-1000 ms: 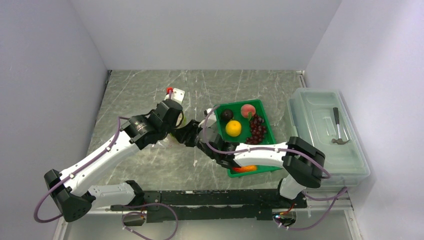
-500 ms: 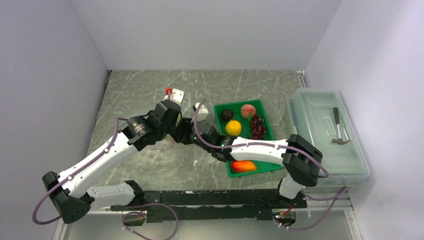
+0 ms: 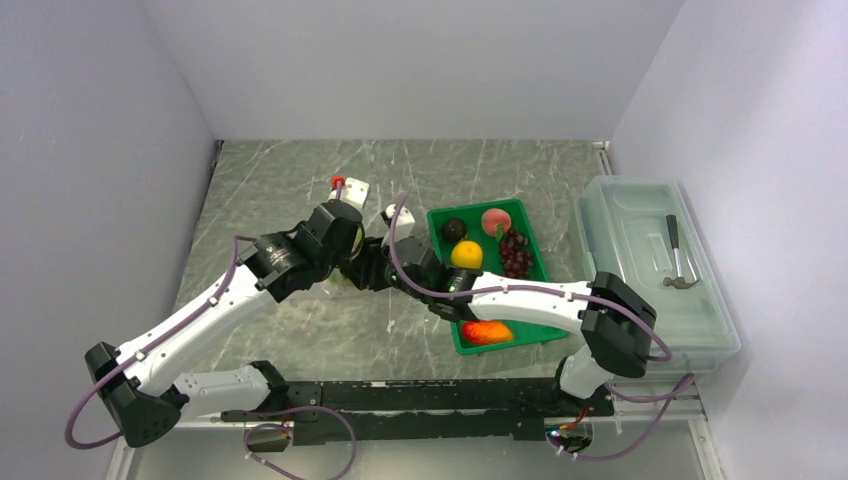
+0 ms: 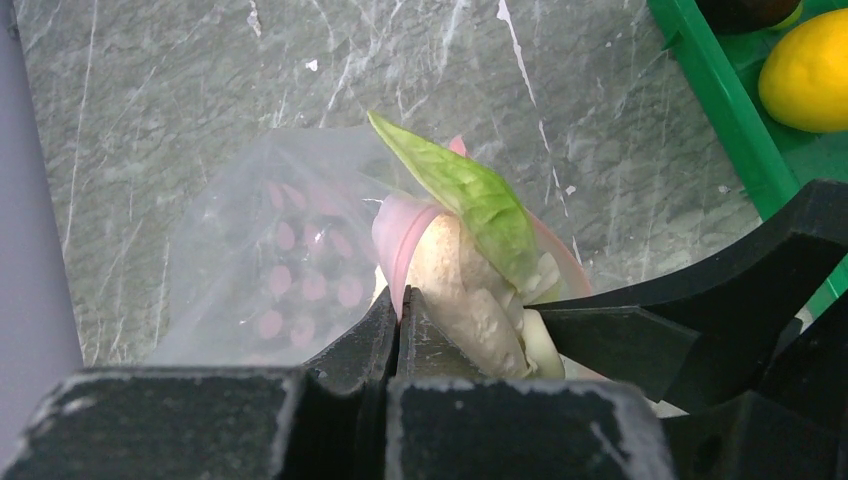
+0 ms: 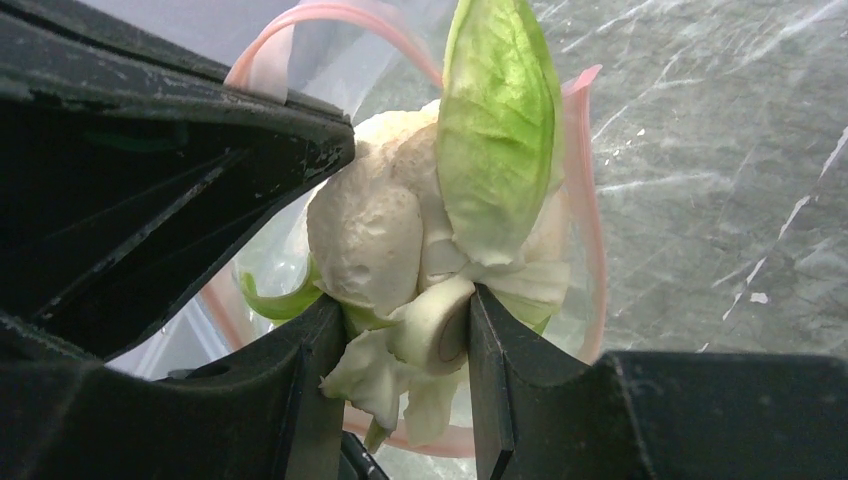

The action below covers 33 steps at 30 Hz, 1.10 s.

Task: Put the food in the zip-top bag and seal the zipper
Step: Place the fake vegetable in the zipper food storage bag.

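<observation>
My left gripper (image 4: pixel 398 300) is shut on the pale pink zipper (image 4: pixel 400 235), holding the mouth of the clear zip-top bag (image 4: pixel 250 250) up off the table. My right gripper (image 5: pixel 405 320) is shut on the stem of the pale green-white lettuce (image 5: pixel 480 150), which sits inside the pink loop of the mouth (image 5: pixel 580 200), its leaf tip past the rim. In the top view both grippers meet left of the green tray (image 3: pixel 478 207), which holds a lemon (image 3: pixel 466 255), a dark round fruit (image 3: pixel 455 229), grapes (image 3: pixel 515 252), a pink-red fruit (image 3: pixel 496 221) and a red-orange oblong fruit (image 3: pixel 487 332).
A large clear lidded box (image 3: pixel 650 300) with a grey hammer (image 3: pixel 676 262) on it stands at the right edge. A small white camera mount with a red cap (image 3: pixel 347 186) sits on the left arm. The right forearm crosses over the tray's near half.
The right gripper has kept the lettuce at the bag's mouth and turned a little. The left gripper has kept its hold on the zipper and hardly moved.
</observation>
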Motion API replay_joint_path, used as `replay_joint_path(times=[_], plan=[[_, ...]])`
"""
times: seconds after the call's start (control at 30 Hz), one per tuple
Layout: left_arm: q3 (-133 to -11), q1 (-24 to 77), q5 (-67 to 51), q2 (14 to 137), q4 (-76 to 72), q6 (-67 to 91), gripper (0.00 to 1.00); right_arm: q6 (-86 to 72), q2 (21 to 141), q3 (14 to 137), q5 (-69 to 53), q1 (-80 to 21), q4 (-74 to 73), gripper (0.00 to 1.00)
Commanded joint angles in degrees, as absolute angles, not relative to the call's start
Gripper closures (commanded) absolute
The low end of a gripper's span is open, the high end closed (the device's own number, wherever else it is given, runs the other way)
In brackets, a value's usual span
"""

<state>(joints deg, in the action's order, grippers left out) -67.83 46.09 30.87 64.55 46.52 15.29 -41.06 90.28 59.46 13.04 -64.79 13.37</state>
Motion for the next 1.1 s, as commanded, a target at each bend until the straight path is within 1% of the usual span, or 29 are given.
replay_joint_path(times=[0.0,0.1,0.23,0.37,0.53,0.6,0.73,1.07], plan=[[-68.3,46.0,30.9,63.8,44.0,14.7,1.0,-36.7,88.0,61.3,9.1,-65.7,16.2,0.77],[-68.2,46.0,31.2,63.6,44.0,15.0,1.0,-35.1,88.0,60.2,7.8,-66.7,17.9,0.76],[-68.3,46.0,31.1,63.7,44.0,15.0,1.0,-33.5,88.8,59.9,8.2,-67.8,18.2,0.68],[-68.2,45.9,31.1,63.8,44.0,15.0,1.0,-33.1,90.7,61.3,9.3,-68.0,16.6,0.55],[-68.2,46.0,31.0,63.7,44.0,15.1,1.0,-33.3,91.1,61.8,10.8,-68.0,15.7,0.34],[-68.2,45.9,30.9,63.4,43.8,15.1,1.0,-33.1,90.6,61.8,11.6,-68.0,15.0,0.3],[-68.0,45.9,30.6,63.1,43.5,15.0,1.0,-33.1,88.3,61.1,13.4,-68.0,14.8,0.26],[-67.7,45.9,30.2,62.0,42.9,14.9,1.0,-33.7,81.2,58.3,20.3,-68.0,13.4,0.26]])
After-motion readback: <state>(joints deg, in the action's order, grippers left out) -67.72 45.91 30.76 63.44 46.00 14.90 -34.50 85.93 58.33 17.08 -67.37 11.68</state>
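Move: In the bag's mouth already, the fake cauliflower is held by its stem in the right fingers, its head some 2 cm ahead and 3 cm left of the right hand; the mouth's middle is about there too, a touch lower. The orange lies roughly 22 cm to this hand's right, 4 cm farther out and 15 cm lower, with the avocado 9 cm ahead and 19 cm right. From the left hand, the cauliflower is level ahead, about 4 cm right and slightly below. Drawing the gripped stem back about 2.5 cm and a little left, the right hand then eases some 1 cm forward and down while its fingers open and let the stem go; it then lifts about 3 cm, sliding slightly right. The left fingers stay shut on the bag's rim, nearly in place. ##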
